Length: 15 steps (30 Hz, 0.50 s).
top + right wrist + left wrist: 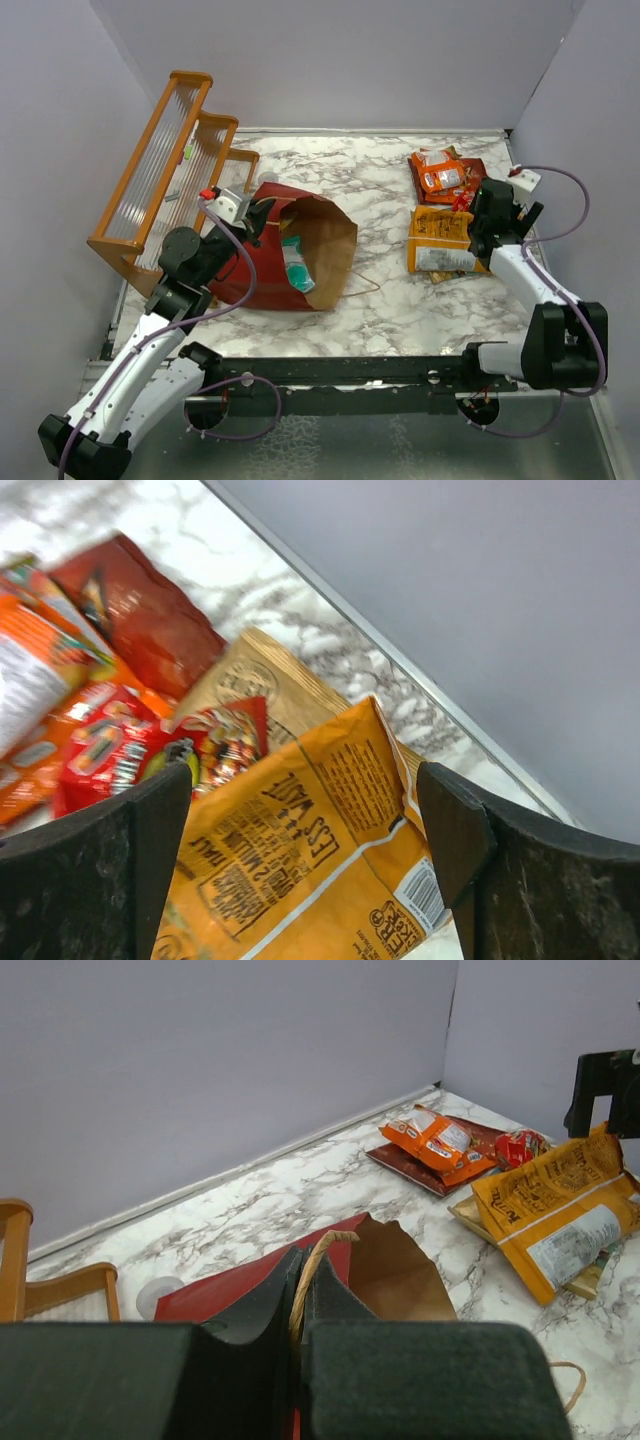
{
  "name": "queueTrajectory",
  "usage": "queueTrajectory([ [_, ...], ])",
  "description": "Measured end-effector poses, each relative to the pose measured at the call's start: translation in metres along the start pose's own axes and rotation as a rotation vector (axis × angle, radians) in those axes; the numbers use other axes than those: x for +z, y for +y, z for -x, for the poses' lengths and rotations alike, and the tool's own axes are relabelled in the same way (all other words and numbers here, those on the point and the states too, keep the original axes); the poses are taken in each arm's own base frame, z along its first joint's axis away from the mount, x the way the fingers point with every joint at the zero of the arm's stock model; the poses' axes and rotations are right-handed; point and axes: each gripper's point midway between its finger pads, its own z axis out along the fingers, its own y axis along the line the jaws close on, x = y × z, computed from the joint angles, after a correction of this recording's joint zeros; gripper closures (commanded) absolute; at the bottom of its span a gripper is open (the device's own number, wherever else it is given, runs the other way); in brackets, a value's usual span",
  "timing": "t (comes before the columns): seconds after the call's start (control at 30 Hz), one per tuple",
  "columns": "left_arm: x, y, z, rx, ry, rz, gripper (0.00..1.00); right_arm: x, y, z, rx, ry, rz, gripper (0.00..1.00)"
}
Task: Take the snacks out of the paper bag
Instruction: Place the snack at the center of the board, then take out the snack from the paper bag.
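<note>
The dark red paper bag (262,268) lies on its side at the left, its brown mouth (395,1275) facing right. A teal packet (296,265) shows inside it. My left gripper (258,216) is shut on the bag's upper twine handle (318,1258). At the right lie the taken-out snacks: a large orange-yellow chip bag (440,242), an orange packet (441,176) on a dark red Doritos bag (474,167), and a small red packet (115,750). My right gripper (305,825) stands open just above the orange-yellow bag (300,880), its fingers apart on either side.
An orange wooden rack (165,175) leans at the back left, close behind the left arm. The bag's other twine handle (365,287) trails on the marble. Grey walls close in the back and both sides, and the snack pile sits near the right wall.
</note>
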Motion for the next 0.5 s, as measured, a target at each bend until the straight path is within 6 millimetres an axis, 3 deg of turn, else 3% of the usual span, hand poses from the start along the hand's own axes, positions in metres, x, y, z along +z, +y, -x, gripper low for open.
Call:
queueTrajectory([
  [0.17,-0.005,0.000,0.008,0.020,-0.034,0.001,1.00,-0.028,0.015,0.055,0.107,-0.098,0.185,0.01],
  [0.33,-0.015,-0.001,0.017,0.050,-0.086,0.003,1.00,-0.067,0.052,0.082,0.114,-0.153,0.490,0.03],
  [0.43,-0.018,0.000,0.022,0.071,-0.106,0.009,1.00,-0.116,0.092,0.087,0.066,-0.206,0.787,0.05],
  [0.5,-0.020,0.003,0.024,0.082,-0.114,0.023,1.00,-0.166,0.118,0.085,0.014,-0.256,1.026,0.06],
])
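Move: The teal snack in the paper bag's mouth lies about 43 cm to the right hand's left, some 9 cm back and 10 cm lower. The yellow snack bag is about 13 cm left and 3 cm back of that hand, the orange snack 14 cm left and 12 cm ahead, the red snack 9 cm left and 6 cm ahead, all some 11 cm below. From the left hand the teal snack is about 5 cm right, 1 cm back and 29 cm down. Leftward and up, gathering speed, the right hand sweeps away empty from the yellow snack bag towards the paper bag, some 19 cm left and 11 cm up. Its wide-open fingers swing over 50 degrees counter-clockwise from forward-right to about forward, tipping up as they go. The left hand keeps its pinch on the paper bag's handle and eases it up, back and left a few centimetres. ##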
